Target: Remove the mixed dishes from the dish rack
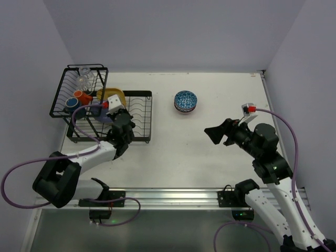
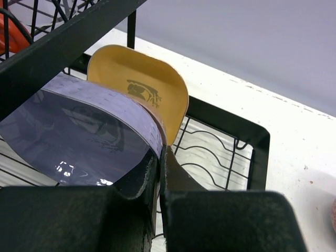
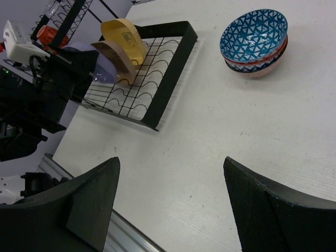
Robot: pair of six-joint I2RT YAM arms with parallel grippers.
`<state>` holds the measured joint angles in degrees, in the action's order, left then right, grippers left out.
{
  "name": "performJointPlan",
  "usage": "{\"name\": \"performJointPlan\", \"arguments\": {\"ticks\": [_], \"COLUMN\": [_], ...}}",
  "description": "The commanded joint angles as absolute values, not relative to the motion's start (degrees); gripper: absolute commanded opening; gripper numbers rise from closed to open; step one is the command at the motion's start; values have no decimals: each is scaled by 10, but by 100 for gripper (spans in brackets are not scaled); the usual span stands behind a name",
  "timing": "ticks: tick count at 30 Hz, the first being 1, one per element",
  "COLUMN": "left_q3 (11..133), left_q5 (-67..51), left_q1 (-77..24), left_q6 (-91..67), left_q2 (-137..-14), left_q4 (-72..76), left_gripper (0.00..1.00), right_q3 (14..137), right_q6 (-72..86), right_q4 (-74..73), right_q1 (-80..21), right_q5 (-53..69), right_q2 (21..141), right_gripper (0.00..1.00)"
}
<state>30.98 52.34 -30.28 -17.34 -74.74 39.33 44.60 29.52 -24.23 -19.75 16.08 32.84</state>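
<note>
The black wire dish rack [image 1: 140,116] stands at the left of the table. In its flat tray a yellow plate [image 2: 137,84], a tan plate [image 2: 153,112] and a lavender plate [image 2: 79,134] stand on edge. My left gripper [image 2: 161,157] is shut on the lavender plate's rim. The raised basket holds an orange mug [image 1: 80,95], a dark mug [image 1: 71,105] and clear glasses [image 1: 84,79]. Stacked patterned bowls [image 1: 185,101] sit on the table, a blue-white one on top. My right gripper [image 3: 170,173] hovers open over bare table, holding nothing.
The left arm [image 3: 44,92] reaches into the rack [image 3: 157,79] from the near side. A metal rail [image 1: 168,195] runs along the table's front edge. Walls close in the back and both sides. The bowls [image 3: 254,38] lie ahead of the right gripper.
</note>
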Motion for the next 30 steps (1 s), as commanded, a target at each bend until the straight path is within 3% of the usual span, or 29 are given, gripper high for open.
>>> {"name": "performJointPlan", "arguments": {"ticks": [1, 22, 30], "left_q3": [307, 397, 467], "left_q5": [534, 333, 286], "left_q1": [-298, -355, -482], "left_q6": [-148, -185, -108], "left_q2": [-729, -672, -668], "left_q4": [454, 141, 34], "left_gripper": [0, 0, 0], "right_q3": [442, 461, 494], "right_q6": [291, 294, 289], "right_q4": [-239, -247, -272], "right_q1": [-196, -196, -196], "right_q5": [172, 179, 168], "right_q2": [325, 322, 336], "right_gripper": [82, 82, 82]}}
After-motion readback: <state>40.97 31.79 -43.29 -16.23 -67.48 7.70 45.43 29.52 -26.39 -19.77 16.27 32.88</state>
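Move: The purple plate, already raised, is pinched by its right rim. The clear middle of the table lies about 32 cm right of the left gripper, 12 cm back and 18 cm below. On the way stands the rack's right side, about 15 cm right and 5 cm ahead. The brown plate is about 3 cm left and 4 ahead, and the bowl stack 32 cm right and 17 ahead. From the right gripper the clear middle is about 13 cm left and 4 cm ahead. Keep the left gripper shut on the purple plate's rim and carry it level to the right, slowly at first and then faster, about 13 cm away from the brown plate towards the rack's right side, drawing back some 5 cm mostly near the end. Meanwhile turn the wrist about 35 degrees clockwise and tip the fingers down roughly 15 degrees. ##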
